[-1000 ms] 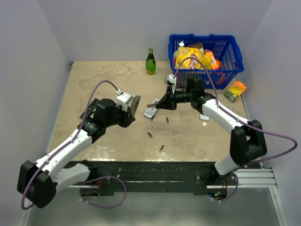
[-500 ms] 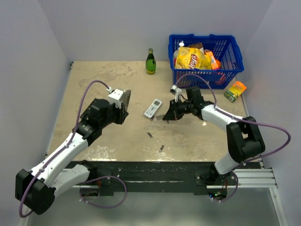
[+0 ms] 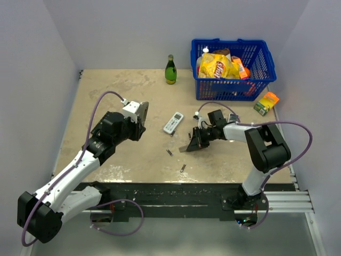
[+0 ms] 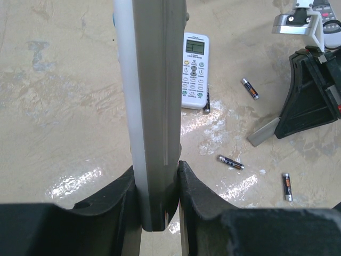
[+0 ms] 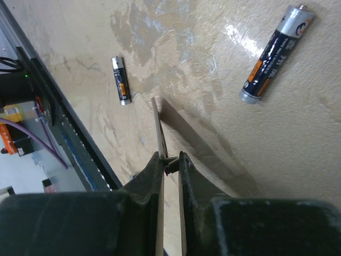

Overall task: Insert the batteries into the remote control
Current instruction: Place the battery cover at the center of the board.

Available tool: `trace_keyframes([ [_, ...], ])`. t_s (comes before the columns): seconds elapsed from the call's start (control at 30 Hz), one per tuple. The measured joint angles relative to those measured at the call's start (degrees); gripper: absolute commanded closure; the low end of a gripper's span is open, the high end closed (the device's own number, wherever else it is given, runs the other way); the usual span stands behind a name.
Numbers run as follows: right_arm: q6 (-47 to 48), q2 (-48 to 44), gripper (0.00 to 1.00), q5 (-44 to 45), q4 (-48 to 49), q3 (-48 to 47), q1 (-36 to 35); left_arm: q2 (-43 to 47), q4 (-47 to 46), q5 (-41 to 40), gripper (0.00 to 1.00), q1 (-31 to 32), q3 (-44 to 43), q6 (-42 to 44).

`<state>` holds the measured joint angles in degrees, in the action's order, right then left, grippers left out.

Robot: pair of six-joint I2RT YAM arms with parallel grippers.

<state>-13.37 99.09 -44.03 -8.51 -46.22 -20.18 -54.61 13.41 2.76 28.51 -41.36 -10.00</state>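
Note:
My left gripper (image 4: 157,172) (image 3: 139,117) is shut on the remote control (image 4: 152,80), held upright and edge-on, its grey back and white face both showing. My right gripper (image 5: 170,160) (image 3: 192,144) is shut on a thin grey cover plate (image 5: 159,130) (image 4: 263,132), with the plate's far end down at the table. Batteries lie loose on the table: one (image 5: 273,53) to the right of the plate and one (image 5: 121,80) to its left. The left wrist view shows four batteries (image 4: 249,88) (image 4: 230,162) (image 4: 286,186). From above, four batteries show (image 3: 169,152) (image 3: 183,168).
A white remote (image 3: 172,122) (image 4: 194,70) lies face up mid-table, a small battery (image 4: 206,101) beside it. A green bottle (image 3: 170,70) and a blue basket (image 3: 264,72) of snacks stand at the back. An orange-green box (image 3: 266,103) lies at the right.
My right arm has swung down and toward the near edge, bringing the cover plate from beside the white remote down to the table. The left gripper shifted slightly left, then held still.

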Motion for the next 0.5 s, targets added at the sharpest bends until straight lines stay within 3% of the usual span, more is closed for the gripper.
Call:
trace_keyframes([
  [0.13,-0.74,1.95,0.62,1.25,0.35,-0.7,0.0,-0.02,0.0,0.04,1.0,0.0,0.0,0.0],
  [0.17,-1.11,2.16,0.51,0.98,0.35,-0.74,0.02,-0.02,0.0,0.04,1.0,0.0,0.0,0.0],
  [0.3,-2.19,1.05,0.31,1.11,0.31,-1.64,0.0,-0.02,0.02,0.22,1.0,0.0,0.0,0.0],
  [0.43,-2.19,-1.31,0.03,4.52,-0.28,-2.34,0.24,-0.02,0.0,0.46,1.0,0.0,0.0,0.0],
  [0.5,-1.84,-3.04,0.02,8.33,-0.98,-2.62,0.28,-0.02,0.0,0.46,1.0,0.0,0.0,0.0],
])
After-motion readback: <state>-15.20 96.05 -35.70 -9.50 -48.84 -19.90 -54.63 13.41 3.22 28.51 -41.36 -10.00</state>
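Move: The right fingers hold the battery cover at its near end, slanting down onto the board; its resting spot is roughly 4 cm to their left, 1 cm ahead and 2 cm below. At board height, one battery lies about 7 cm straight ahead of that hand, another some 11 cm left and 2 cm back, a third around 10 cm back and 4 cm left. From the left hand the spot is about 24 cm right, 4 cm back and 17 cm lower. Right fingers spread, releasing the battery cover onto the board, then draw off about 3 cm forward and up. ##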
